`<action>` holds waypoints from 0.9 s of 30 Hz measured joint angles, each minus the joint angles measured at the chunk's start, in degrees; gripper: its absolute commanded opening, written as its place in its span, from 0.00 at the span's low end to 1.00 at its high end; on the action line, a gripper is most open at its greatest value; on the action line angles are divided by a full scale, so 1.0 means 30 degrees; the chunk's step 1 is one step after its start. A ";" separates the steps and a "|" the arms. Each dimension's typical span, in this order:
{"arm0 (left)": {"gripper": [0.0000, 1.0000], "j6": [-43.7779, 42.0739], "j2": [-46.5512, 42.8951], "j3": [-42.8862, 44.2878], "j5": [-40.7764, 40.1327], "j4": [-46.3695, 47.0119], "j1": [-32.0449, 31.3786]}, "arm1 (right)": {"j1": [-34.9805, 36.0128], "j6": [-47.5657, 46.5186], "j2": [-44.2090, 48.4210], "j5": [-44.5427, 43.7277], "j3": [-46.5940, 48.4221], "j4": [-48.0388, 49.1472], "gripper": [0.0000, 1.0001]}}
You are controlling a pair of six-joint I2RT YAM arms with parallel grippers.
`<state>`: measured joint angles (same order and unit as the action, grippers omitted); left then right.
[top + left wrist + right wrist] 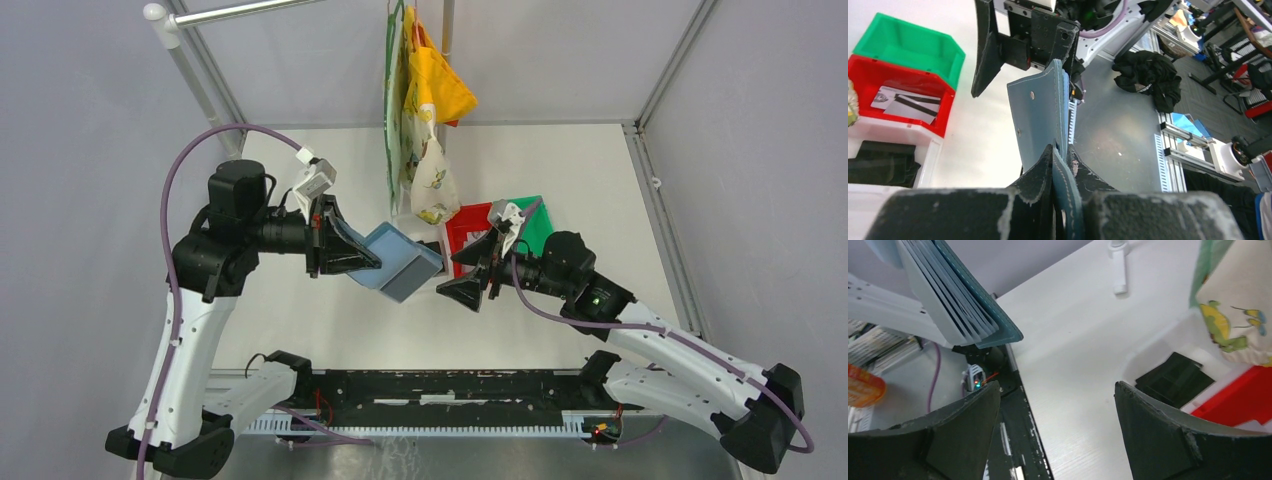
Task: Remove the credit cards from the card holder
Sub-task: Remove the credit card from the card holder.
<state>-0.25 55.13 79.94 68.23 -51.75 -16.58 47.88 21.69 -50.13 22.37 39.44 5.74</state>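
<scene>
My left gripper is shut on one edge of the teal-blue card holder and holds it above the table. In the left wrist view the card holder stands edge-on, pinched in that gripper. My right gripper hangs open just right of the holder, touching nothing. Its wrist view shows the gripper empty and the holder fanned open at the upper left. Black credit cards lie in a white bin. Pale credit cards lie in a red bin. Whether any cards sit inside the holder cannot be told.
A green bin and the red bin stand behind my right gripper. Cloth bags hang from a rail over the table's middle. A black rail runs along the near edge between the arm bases.
</scene>
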 measured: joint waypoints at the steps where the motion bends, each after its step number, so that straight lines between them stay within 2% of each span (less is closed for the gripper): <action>1: 0.02 0.0000 0.0000 0.0051 0.0255 0.0000 0.0000 | 0.0000 0.0197 -0.0051 0.0525 -0.0087 0.0321 0.86; 3: 0.02 0.0022 0.0000 0.0153 0.0670 -0.0007 0.0000 | 0.0000 0.0539 -0.0066 0.1421 -0.0182 0.1100 0.82; 8: 0.02 0.0175 -0.0007 0.0444 0.1406 -0.0015 0.0000 | 0.0000 0.1574 -0.0051 0.3249 -0.0379 0.3628 0.65; 14: 0.02 0.0386 0.0000 0.0583 0.2033 -0.0007 0.0000 | 0.0000 0.3242 -0.0066 0.4182 -0.1137 0.6280 0.53; 19: 0.02 0.0670 0.0000 0.0590 0.2477 0.0029 0.0000 | 0.0007 0.4393 -0.0117 0.4393 -0.1377 0.7963 0.49; 27: 0.02 0.1588 0.0000 0.0590 0.2849 0.0452 0.0000 | 0.0044 0.5268 -0.0423 0.4167 -0.1392 0.9311 0.37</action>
<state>4.51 55.13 81.71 76.77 -50.39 -16.58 48.01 37.50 -51.40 34.87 35.27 33.67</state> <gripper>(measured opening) 0.141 0.419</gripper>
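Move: The card holder, still gripped by the left hand, stands open with its middle about 7 cm to the right hand's left, 1 cm back and 5 cm higher; its nearest edge is only 2 or 3 cm off. The white bin with black cards is roughly 14 cm ahead, 8 cm left and 23 cm below, the red bin 16 cm ahead, 3 cm right at that depth. For the left hand, the holder's middle sits some 5 cm right, 1 cm lower, otherwise level. The card holder's free edge is what the right hand comes up to: it rises about 7 cm and draws back 4 cm, rolling its left side up some 20 degrees and turning counter-clockwise, while its wide-open fingers close to under half. The left hand keeps its grip and carries the holder back and up by 2 to 3 cm, turning slightly clockwise. ##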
